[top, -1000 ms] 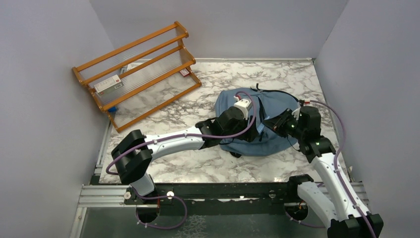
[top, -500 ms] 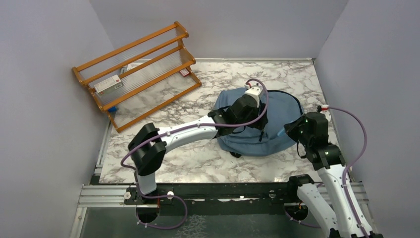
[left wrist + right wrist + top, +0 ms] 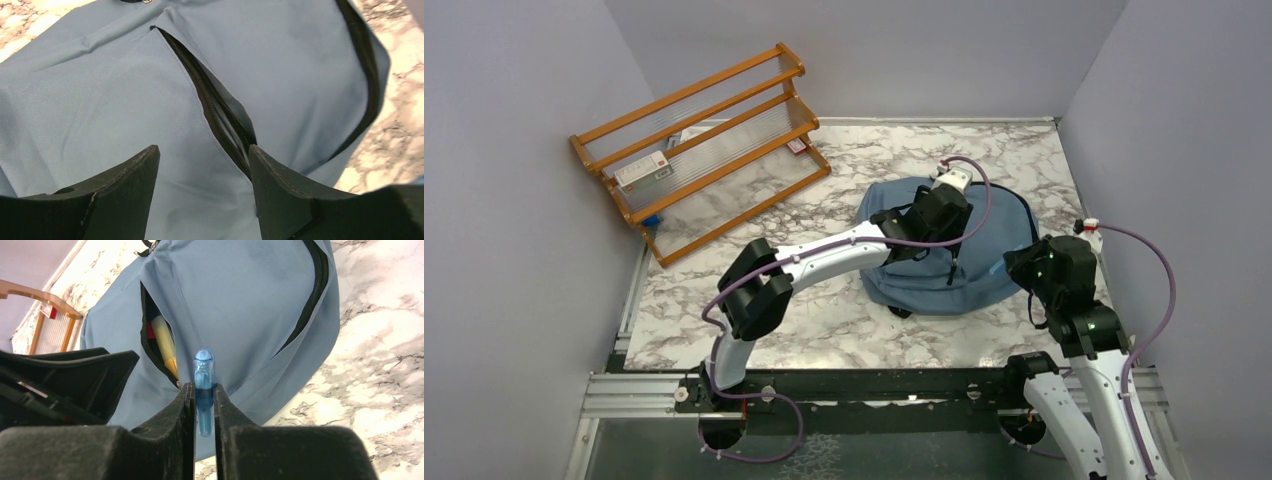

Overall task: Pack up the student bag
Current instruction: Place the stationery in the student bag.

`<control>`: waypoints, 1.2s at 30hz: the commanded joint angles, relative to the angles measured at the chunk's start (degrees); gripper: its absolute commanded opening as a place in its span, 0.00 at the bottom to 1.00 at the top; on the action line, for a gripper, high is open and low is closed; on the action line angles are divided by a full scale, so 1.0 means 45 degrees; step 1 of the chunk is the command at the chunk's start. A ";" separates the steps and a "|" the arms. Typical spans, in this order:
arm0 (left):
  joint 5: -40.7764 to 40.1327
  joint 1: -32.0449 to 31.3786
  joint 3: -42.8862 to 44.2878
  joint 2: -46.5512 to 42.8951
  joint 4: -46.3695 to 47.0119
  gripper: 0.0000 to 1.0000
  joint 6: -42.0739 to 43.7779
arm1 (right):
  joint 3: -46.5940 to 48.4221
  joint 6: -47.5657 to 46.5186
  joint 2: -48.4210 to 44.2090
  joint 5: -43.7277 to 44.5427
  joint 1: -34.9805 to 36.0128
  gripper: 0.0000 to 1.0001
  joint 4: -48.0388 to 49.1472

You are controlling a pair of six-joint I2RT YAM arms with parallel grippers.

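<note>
The student bag [image 3: 944, 280], a dusty-blue backpack with black zips, lies flat on the marble table. My left gripper [image 3: 939, 235] hovers open over the bag's top. In the left wrist view its jaws [image 3: 202, 150] stand wide apart above the blue fabric [image 3: 100, 100], with the front pocket's open zip [image 3: 215, 115] by the right finger. My right gripper [image 3: 1014, 265] is at the bag's right edge. In the right wrist view it [image 3: 204, 385] is shut on a translucent blue pen [image 3: 204, 367]. A yellow and a red item show inside the open pocket [image 3: 161, 340].
A tiered wooden rack [image 3: 704, 150] lies tilted at the back left with a white-and-red box [image 3: 641, 170] on it. Grey walls close in the table on three sides. The right wall is near my right arm.
My left arm has reached farther back and right over the bag, its jaws a little wider. My right gripper has drawn back to the right, off the bag's middle, still holding the blue pen.
</note>
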 commanded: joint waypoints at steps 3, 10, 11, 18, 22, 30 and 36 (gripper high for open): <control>-0.0838 0.0026 0.1236 0.1106 -0.0551 0.67 0.0755 | 0.0061 0.0147 -0.0263 0.0067 0.0056 0.01 -0.0324; -0.1007 0.0010 0.1988 0.1848 -0.0755 0.68 0.1167 | 0.0079 0.0119 -0.0222 -0.0086 0.0056 0.01 -0.0390; -0.1088 0.0010 0.2085 0.1934 -0.0813 0.67 0.1254 | 0.0058 0.0114 -0.0219 -0.0089 0.0056 0.01 -0.0389; -0.1251 0.0010 0.2078 0.2085 -0.0968 0.51 0.1573 | -0.0026 0.0115 -0.0155 -0.0284 0.0056 0.01 -0.0299; -0.1240 0.0010 0.2020 0.2003 -0.0951 0.37 0.1591 | -0.0024 0.0109 0.0044 -0.0651 0.0056 0.01 -0.0198; -0.1218 0.0011 0.1915 0.1734 -0.0950 0.09 0.1579 | -0.0116 0.0083 0.1316 -0.2154 0.0056 0.01 0.1303; -0.1522 0.0029 0.1261 0.1135 -0.0940 0.00 0.1352 | -0.0123 -0.0392 0.2752 -0.2989 0.0056 0.01 0.3115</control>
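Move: The pocket edge of the student bag that the left fingers go for lies about 2 cm ahead of them, 1 cm right and 4 cm lower; a yellow glue stick inside the pocket is some 3 cm right, 1 cm ahead and 6 cm below. From the right hand, holding the blue highlighter, the pocket opening lies roughly 11 cm left, 5 cm ahead and 7 cm lower, and the bag's main zip about 11 cm ahead, 1 cm right. Left hand sinks about 4 cm and closes on the pocket edge; right then brings the highlighter leftward towards the opening. ##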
